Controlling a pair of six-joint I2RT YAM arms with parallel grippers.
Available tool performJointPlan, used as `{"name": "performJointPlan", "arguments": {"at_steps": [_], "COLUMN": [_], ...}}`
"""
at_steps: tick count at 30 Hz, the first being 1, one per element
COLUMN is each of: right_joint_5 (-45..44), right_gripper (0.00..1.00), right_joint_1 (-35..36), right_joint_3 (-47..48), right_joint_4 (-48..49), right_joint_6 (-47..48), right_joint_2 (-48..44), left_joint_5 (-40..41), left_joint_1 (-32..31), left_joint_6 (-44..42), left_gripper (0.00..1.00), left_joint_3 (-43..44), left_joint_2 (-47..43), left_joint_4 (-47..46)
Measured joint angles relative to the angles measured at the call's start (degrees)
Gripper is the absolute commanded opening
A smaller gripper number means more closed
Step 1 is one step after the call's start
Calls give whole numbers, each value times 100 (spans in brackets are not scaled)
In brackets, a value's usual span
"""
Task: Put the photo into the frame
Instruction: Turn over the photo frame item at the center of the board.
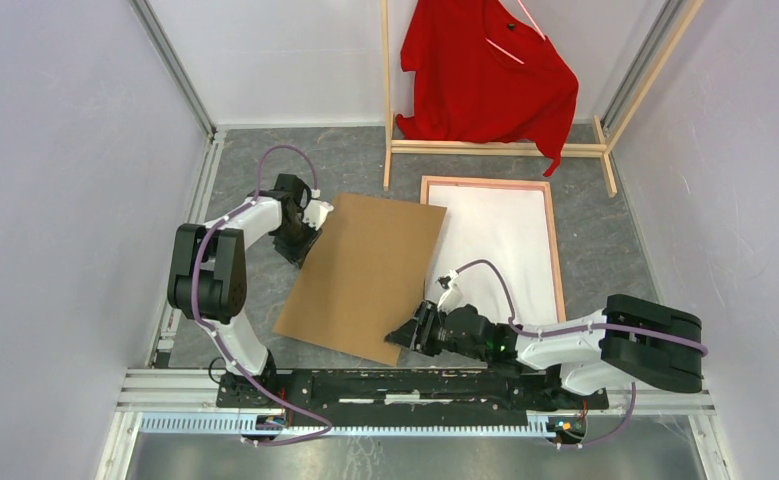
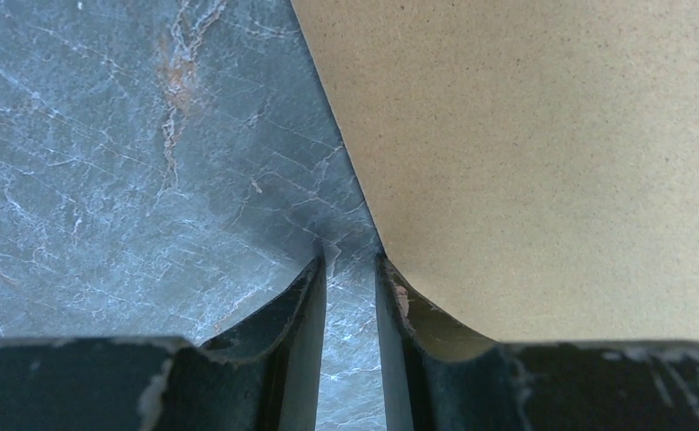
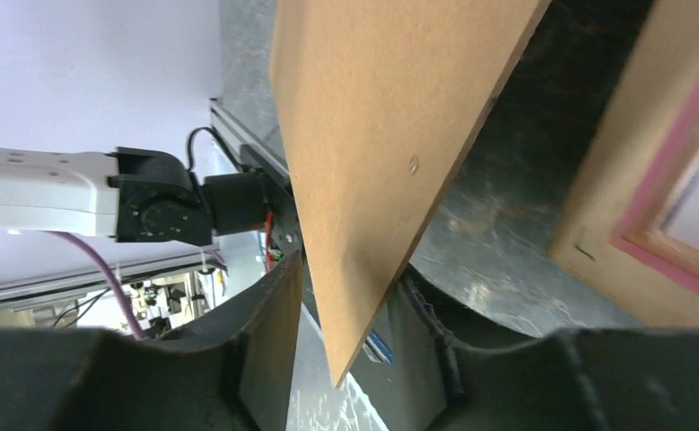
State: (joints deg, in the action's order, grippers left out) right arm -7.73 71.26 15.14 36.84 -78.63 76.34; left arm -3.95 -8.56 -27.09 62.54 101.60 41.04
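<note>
The frame (image 1: 556, 250) lies flat at the right, its pink and wood edge (image 3: 650, 193) close to my right wrist. The photo (image 1: 500, 250) rests inside it, white back up. A brown backing board (image 1: 365, 275) lies slanted in the middle and overlaps the frame's left rail. My right gripper (image 1: 397, 335) is open around the board's near right corner (image 3: 363, 296), which hangs lifted between the fingers with a gap on each side. My left gripper (image 1: 305, 240) sits at the board's far left edge (image 2: 552, 162). Its jaws (image 2: 352, 262) are slightly apart, with only floor between them.
A wooden clothes rack with a red shirt (image 1: 485, 75) stands at the back, its base bar (image 1: 495, 148) just beyond the frame. Pale walls close in on both sides. The metal mounting rail (image 1: 415, 385) runs along the near edge.
</note>
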Motion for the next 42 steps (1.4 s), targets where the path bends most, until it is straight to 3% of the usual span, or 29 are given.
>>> {"name": "performJointPlan", "arguments": {"at_steps": [5,10,12,13,20,26,30,36,42], "right_joint_5": [-66,15,15,17,177,494,667,933,1126], "right_gripper": [1,0,0,0,0,0,0,0,0], "right_joint_1": [-94,-243,-339,-407,-769,-1064,-1215,-1298,-1292], "right_joint_3": [192,717,881,968,1803,2564,3060,3803,3945], "right_joint_4": [289,-136,-385,-501,-1464,-1958,-2212,-2391,-2376], "right_joint_6": [31,-85,-61,-39,-90,-581,-1038,-1633,-1926], "right_joint_2": [-37,-205,-205,-205,-245,-374,-402,-339,-326], "left_joint_5": [-52,-223,-343,-407,-1274,-1919,-2055,-2044,-2048], "left_joint_1": [15,28,-22,-35,-55,-59,-59,-48,52], "left_joint_6": [-76,-214,-260,-341,-1351,-2524,-3158,-4385,-5394], "left_gripper": [50,67,94,99,100,100,100,100,96], "left_joint_3": [9,282,616,833,2028,2076,1908,986,415], "left_joint_2": [-22,-262,-560,-767,-3263,-5617,-6155,-7025,-7700], "left_joint_4": [44,636,1043,1209,1735,2221,2647,2940,2505]}}
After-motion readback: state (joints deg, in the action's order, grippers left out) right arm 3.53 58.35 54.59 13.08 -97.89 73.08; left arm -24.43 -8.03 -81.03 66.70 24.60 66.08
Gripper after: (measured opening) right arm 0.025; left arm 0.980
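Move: The brown board's middle lies about 12 cm right and 3 cm back from the left hand, roughly 1 cm below it; that hand stands at the board's left edge. From the right hand, whose half-open fingers are already around the near-right corner, the middle is some 14 cm ahead, 7 cm left and 4 cm lower. The frame with the white sheet is centred about 16 cm ahead, 18 cm right and 6 cm below the right hand. Pinch the brown board's near-right corner shut in the right gripper and lift it about 25 cm, also carrying it forward and left, fingers tipping up towards level. Bring the left gripper up off the table beside the left edge some 30 cm and then back, opening it wide and swinging its fingers from straight down to forward and right, so it waits open around the board's near-left edge. ##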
